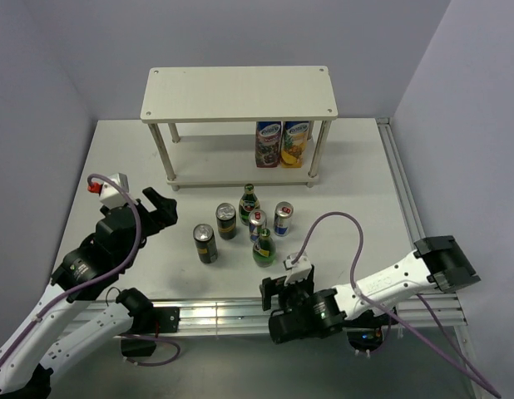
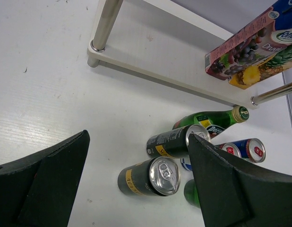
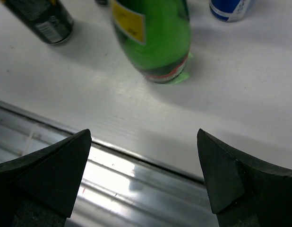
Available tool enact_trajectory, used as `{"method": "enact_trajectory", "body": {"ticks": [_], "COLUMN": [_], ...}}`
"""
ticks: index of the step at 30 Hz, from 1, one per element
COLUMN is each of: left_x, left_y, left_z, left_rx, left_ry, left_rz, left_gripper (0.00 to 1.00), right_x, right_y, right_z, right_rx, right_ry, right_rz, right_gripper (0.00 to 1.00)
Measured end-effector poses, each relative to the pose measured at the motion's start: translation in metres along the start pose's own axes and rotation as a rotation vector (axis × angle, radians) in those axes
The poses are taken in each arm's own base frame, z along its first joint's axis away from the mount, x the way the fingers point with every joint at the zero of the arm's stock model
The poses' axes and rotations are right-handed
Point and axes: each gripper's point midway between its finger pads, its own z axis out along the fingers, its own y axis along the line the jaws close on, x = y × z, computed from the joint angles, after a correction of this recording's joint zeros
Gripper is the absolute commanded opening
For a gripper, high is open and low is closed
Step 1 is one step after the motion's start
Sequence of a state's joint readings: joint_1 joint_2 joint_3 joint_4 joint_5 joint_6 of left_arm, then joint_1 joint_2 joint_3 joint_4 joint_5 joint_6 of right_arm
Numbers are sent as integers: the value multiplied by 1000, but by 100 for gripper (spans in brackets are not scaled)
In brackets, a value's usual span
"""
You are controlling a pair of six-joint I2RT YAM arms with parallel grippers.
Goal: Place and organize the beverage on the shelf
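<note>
The shelf (image 1: 239, 91) stands at the back of the table, and its lower board (image 2: 160, 71) shows in the left wrist view. The beverage stands in a cluster in front of it: two green bottles (image 1: 249, 204) (image 1: 263, 247), two dark cans (image 1: 205, 243) (image 1: 226, 221) and two blue-and-silver cans (image 1: 283, 219) (image 1: 257, 223). My left gripper (image 1: 161, 209) hangs open to the left of the cluster, holding nothing. From its wrist (image 2: 137, 142), the nearest dark can (image 2: 148, 176) lies just ahead between the fingers. My right gripper (image 1: 286, 284) is open and empty over the table's front edge, with a green bottle (image 3: 155, 38) just beyond it (image 3: 143, 137).
Two juice cartons (image 1: 282, 144) stand on the right half of the shelf's lower board. An aluminium rail (image 3: 113, 179) runs along the table's near edge under the right gripper. Grey walls close in the left, back and right sides.
</note>
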State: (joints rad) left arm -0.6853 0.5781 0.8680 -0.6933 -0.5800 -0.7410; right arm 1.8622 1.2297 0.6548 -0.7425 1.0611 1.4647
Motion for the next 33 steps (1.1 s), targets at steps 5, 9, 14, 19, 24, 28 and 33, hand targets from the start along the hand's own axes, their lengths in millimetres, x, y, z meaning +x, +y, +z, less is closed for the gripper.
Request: {"method": "enact_trajectory", "body": {"ticks": [5,9,14,19,24,28,33], "left_x": [1,2,2,2,2,3,2], "left_y": [-1,1,1,0,-1,-4,-5], "left_z": [0,-1,-1,-1,-1,-1,-1], "left_rx": [7,8,8,15,22,32,38], "left_ry": [3,2,2,2,6,8,9], "left_rz": [2,4,7,14,17,14,13], "left_gripper": [92,92,92,92,92,92,92], "right_x": [13,5,6,12,8,2,-6], "right_y": [-30,-10,6,12,3,-6,-8], "right_z": [45,69,90,102,116,123,130], "right_rx": [34,6,2,9,62,113,138], "right_ry": [14,-9,-25,-39,-76,-120,-171], "right_rz": [66,64,6,-20,-23,-21,-1], "right_gripper": [100,100,100,100,100,100,100]}}
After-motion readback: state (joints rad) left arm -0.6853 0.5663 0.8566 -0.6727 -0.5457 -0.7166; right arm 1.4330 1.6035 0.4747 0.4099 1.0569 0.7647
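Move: The near green bottle stands about 13 cm ahead of my right hand and 5 cm to its left, its middle roughly level with the hand. A slim silver-blue can is some 8 cm beyond the bottle and 2 cm left of it; the blue can is 9 cm beyond and 5 cm right of it. The near black can is 16 cm left of the bottle, level with it. From my left hand the bottle is about 25 cm right, 3 cm back and 18 cm lower. I bring my right hand in low on the near green bottle with the fingers kept wide open, about 11 cm forward and 5 cm down. Most of the drop comes early; I slide left some 5 cm midway, then finish nearly level and forward, tipping the fingers up about 10 degrees and turning slightly clockwise until they flank the bottle's lower part. ##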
